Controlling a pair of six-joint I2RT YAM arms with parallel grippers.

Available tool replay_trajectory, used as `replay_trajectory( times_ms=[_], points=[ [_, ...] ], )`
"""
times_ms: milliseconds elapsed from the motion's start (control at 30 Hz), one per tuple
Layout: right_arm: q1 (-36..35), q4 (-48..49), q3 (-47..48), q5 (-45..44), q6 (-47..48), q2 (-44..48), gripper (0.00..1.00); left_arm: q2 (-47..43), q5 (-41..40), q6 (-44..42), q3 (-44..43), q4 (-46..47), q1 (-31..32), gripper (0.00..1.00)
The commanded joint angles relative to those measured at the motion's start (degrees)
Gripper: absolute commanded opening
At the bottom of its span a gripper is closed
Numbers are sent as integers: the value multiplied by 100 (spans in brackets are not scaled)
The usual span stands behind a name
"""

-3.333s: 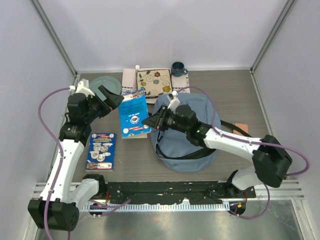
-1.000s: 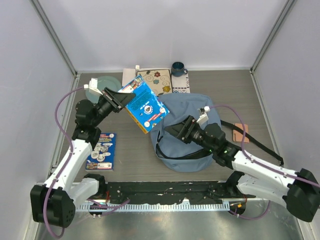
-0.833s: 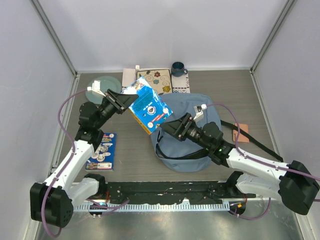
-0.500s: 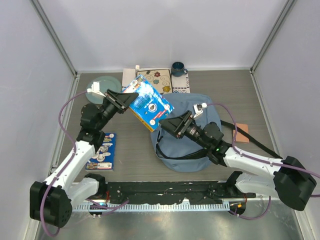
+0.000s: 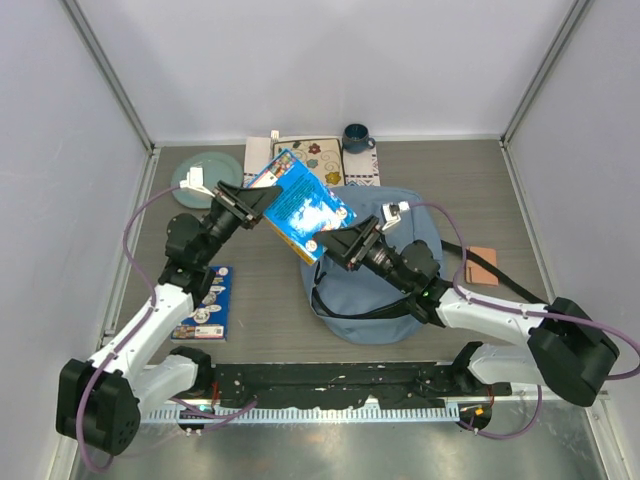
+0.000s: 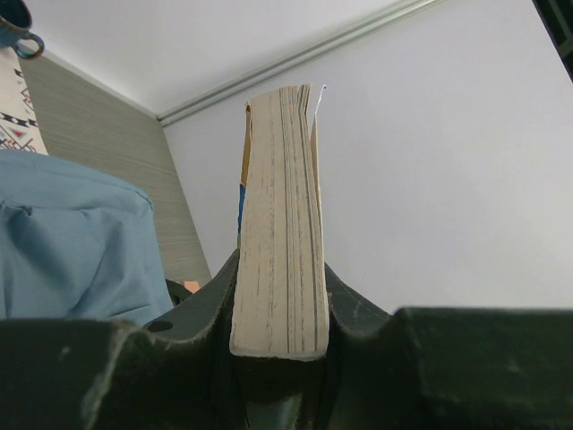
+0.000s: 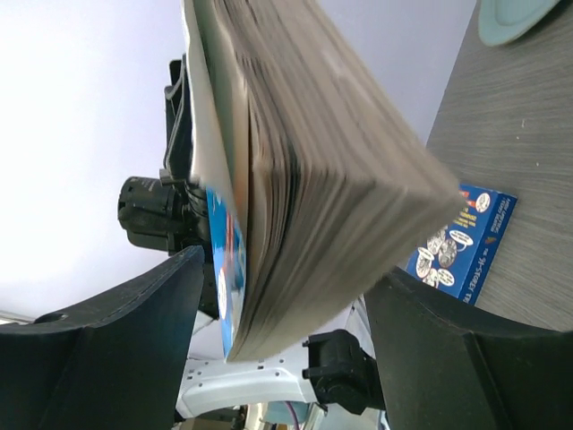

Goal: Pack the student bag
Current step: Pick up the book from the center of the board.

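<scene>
A thick blue book (image 5: 303, 205) hangs tilted in the air, above the left edge of the light-blue student bag (image 5: 420, 225). My left gripper (image 5: 255, 198) is shut on the book's left end; in the left wrist view its page edge (image 6: 279, 224) is clamped between the fingers (image 6: 358, 313), with the bag (image 6: 72, 242) at the left. My right gripper (image 5: 347, 244) stands open around the book's lower right corner. In the right wrist view the book (image 7: 304, 170) sits between the spread fingers (image 7: 116, 358), with a gap on each side.
A second blue book (image 5: 203, 300) lies flat at the left near my left arm, also seen in the right wrist view (image 7: 466, 233). A teal plate (image 5: 200, 170), an embroidered mat (image 5: 310, 160) and a dark mug (image 5: 355, 137) sit at the back. An orange pad (image 5: 482, 265) lies right of the bag.
My left arm has taken the book from my right gripper and swung it right over the bag. My right gripper has opened and moved to the book's corner.
</scene>
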State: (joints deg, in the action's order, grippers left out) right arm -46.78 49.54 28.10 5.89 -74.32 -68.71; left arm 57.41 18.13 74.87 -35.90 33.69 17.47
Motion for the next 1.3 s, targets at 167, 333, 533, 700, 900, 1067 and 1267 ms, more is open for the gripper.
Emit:
replay_trajectory(
  times_ms=[167,333,533,700,900,1067,1267],
  points=[
    [547,1242,275,9,-117,-64,73,-125,-248,186,83,850,335,0],
    [548,1540,267,210,-284,-134,46,7,-310,177,83,867,379,0],
    [548,1559,178,290,-337,-64,52,209,-328,142,65,937,529,0],
    [548,1244,214,325,-232,147,47,236,-433,116,110,929,555,0],
    [609,104,293,185,356,795,1,262,-311,-200,-127,256,546,9],
    [671,-2523,687,-1201,1507,2122,1,262,23,-1647,-883,-1617,547,68],
    [706,-6155,1452,-3827,2466,3670,1,446,120,-2871,-1279,-3104,818,90]
  ],
)
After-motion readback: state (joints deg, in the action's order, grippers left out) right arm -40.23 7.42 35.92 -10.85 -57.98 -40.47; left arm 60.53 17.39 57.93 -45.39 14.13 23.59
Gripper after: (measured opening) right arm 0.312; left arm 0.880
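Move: The right hand's open fingers straddle the near right corner of the blue book, whose middle lies about 6 cm ahead, 4 cm left and 3 cm above. The left hand still grips its other end, the book's middle about 5 cm right and 2 cm back. The blue bag lies some 11 cm right of the right hand, 5 cm ahead and 25 cm below. The right hand pinches the book's near corner, left fingers let go, then it swings about 10 cm right, clockwise. ##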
